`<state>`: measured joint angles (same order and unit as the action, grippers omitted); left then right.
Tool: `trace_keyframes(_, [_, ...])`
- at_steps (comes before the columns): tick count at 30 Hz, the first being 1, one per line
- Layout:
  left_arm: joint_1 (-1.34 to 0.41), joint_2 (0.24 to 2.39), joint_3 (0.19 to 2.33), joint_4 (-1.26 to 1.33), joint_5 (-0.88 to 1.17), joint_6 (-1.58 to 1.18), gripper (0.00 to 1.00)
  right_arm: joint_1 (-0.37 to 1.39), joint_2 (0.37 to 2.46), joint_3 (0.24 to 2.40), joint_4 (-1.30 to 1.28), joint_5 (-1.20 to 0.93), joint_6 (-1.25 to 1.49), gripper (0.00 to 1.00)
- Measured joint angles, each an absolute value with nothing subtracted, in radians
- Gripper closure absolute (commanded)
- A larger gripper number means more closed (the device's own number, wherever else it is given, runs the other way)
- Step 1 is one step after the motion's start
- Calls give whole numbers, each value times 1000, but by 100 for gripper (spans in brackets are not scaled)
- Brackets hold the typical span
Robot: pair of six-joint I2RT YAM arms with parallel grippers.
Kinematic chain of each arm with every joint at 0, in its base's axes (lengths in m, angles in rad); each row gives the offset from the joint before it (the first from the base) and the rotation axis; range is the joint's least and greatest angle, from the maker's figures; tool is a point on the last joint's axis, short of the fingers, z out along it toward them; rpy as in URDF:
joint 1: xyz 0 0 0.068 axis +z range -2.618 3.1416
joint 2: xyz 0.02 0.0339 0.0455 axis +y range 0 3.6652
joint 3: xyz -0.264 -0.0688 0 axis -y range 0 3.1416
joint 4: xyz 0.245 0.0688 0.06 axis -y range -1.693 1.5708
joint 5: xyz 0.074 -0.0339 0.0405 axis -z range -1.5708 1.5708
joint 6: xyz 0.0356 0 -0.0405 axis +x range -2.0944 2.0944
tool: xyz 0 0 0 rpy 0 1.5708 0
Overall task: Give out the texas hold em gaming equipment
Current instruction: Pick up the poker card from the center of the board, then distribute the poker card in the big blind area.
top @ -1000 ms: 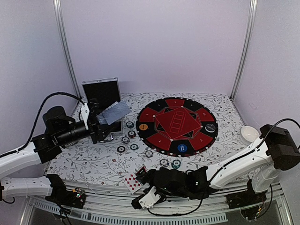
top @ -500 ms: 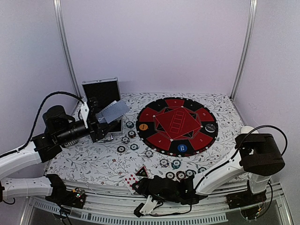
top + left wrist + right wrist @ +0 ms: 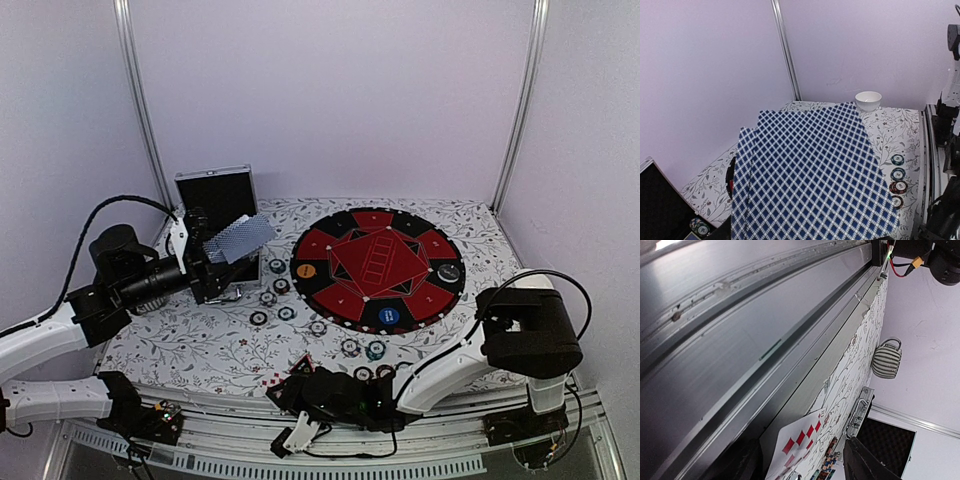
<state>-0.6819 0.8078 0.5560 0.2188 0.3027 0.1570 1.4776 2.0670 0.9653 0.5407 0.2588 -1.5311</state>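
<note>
My left gripper [image 3: 208, 262] is shut on a fan of blue-diamond-backed playing cards [image 3: 238, 238], held up above the table's left side. The cards [image 3: 810, 175] fill the left wrist view and hide the fingers. My right gripper [image 3: 288, 388] lies low at the table's near edge. Its jaws stand open on either side of a face-up diamonds card [image 3: 797, 447] that overhangs the edge, with a gap on each side. A small red-black triangle [image 3: 302, 366] lies just behind it. Striped chips [image 3: 350, 347] are scattered on the cloth. Orange [image 3: 305, 270], blue [image 3: 388, 316] and black [image 3: 449, 271] buttons sit on the mat.
The large round red-and-black mat [image 3: 376, 240] covers the middle back. The black case [image 3: 216, 195] stands open at the back left. A white bowl [image 3: 868, 100] sits at the far right. The right arm stretches along the metal rail [image 3: 740, 340] under the front edge.
My right gripper has slid left along the near edge and down to the face-up card, and its jaws have narrowed. The left arm and its cards have not moved.
</note>
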Motion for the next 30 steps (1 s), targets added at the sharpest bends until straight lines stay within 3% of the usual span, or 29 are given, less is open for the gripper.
trace_keyframes(4, [-681,808,556,219,306,157,46,1471,2078,973,540,238,-1529,77])
trace_keyframes(9, [-680,804,556,219,307,157,46,1465,2086,976,529,216,-1507,95])
trace_keyframes(21, [-680,803,556,219,308,157,46,1446,2082,1053,442,248,-1400,98])
trace_keyframes(30, [-680,803,556,219,305,157,46,1443,1853,1161,247,148,-973,98])
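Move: The face-up poker card juts over the table's near edge, between the right hand's open fingers; its middle is roughly 1 cm forward, 2 cm left and 1 cm below. The dealer triangle is about 6 cm ahead and 4 cm right, the nearest chip beyond it about 15 cm ahead and 8 cm right, both some 2 cm below. From the left hand, the card is about 13 cm back, 5 cm right and 28 cm down. The card's overhanging part is pinched flat as the right fingers go from just over half open to shut around it, the hand dipping about 1 cm. The hand then eases slightly forward and quickly lifts the card some 12 cm, drifting a little left, while the wrist rolls about 35 degrees. ##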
